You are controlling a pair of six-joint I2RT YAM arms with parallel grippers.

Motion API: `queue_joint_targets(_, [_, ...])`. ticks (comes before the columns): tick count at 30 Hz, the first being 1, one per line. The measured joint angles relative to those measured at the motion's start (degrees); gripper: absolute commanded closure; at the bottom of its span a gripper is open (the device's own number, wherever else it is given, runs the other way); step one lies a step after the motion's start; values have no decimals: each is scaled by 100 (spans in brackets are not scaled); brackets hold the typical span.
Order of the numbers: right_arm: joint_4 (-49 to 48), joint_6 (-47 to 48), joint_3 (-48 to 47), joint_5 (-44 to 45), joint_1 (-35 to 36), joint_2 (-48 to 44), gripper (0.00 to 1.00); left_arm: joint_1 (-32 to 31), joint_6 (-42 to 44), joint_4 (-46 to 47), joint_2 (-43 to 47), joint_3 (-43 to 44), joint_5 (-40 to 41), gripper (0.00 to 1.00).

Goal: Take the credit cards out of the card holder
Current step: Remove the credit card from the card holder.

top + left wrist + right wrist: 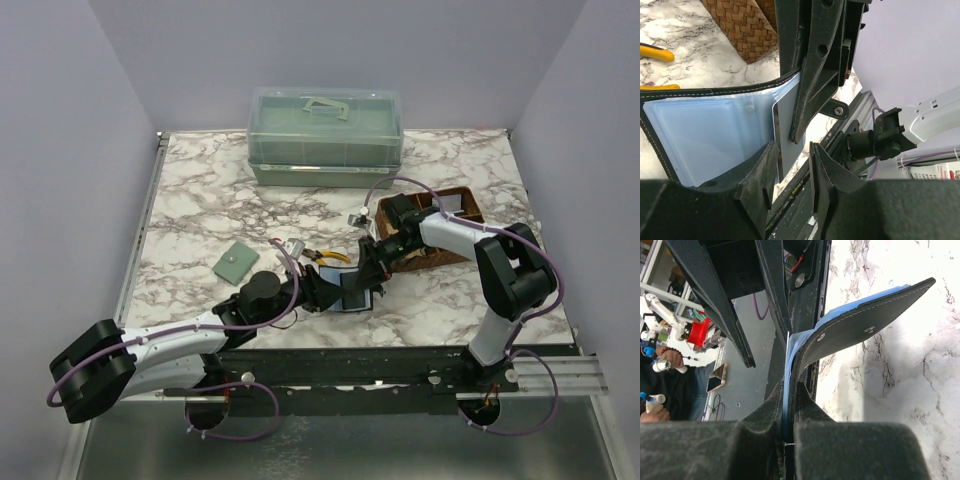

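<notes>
The black card holder (pixel 355 294) is held open above the near table edge, its blue-grey lining (pixel 705 140) facing my left wrist camera. A grey credit card (pixel 787 125) sticks partly out of its right side. My left gripper (pixel 792 150) is open, its fingers either side of the card's lower edge without pressing it; it shows in the top view (pixel 325 290). My right gripper (pixel 790 395) is shut on one flap of the card holder (pixel 865 325), pinching leather and lining together; it reaches down from the right in the top view (pixel 368 272).
A wicker basket (pixel 440 235) stands right behind the right gripper, also in the left wrist view (pixel 745 25). Yellow-handled pliers (pixel 330 257) lie behind the holder. A sage-green wallet (pixel 235 262) lies at the left. A lidded green box (pixel 325 135) stands at the back.
</notes>
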State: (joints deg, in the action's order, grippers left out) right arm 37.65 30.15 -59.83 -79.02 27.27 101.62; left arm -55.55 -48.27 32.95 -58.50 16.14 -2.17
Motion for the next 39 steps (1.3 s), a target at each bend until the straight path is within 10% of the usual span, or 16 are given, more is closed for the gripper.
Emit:
queue_joint_targets(30, [162,142,-13,-116,-70,13,99,48,452,-483,-223,313,-42,55])
queue_joint_targets(39, [-201,-435,-11,476,-70,177,90,107,282,-203,-656,267,-35,36])
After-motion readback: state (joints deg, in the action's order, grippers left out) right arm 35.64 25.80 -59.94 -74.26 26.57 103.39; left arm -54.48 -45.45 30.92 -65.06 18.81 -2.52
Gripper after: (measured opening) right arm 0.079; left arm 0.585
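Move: Just off the left fingertips, about 2 cm ahead, 3 cm to the right and 1 cm lower, the grey credit card sits in the opened card holder; the holder's middle is 2 cm ahead, 1 cm right and 2 cm below. The pliers lie on the table some 8 cm ahead, 4 cm left and 9 cm down. From the right hand, which pinches holder and card, the card's middle is roughly 2 cm left and 1 cm back, about level. Spreading its half-shut fingers wider around the card's free edge, the left hand first hovers almost in place, then sinks about 2.5 cm with a slight forward drift, its left side rolling up some 5 degrees. The right hand keeps its pinch on holder and card, holding nearly still before it too dips about 2 cm and a little forward at the end. ##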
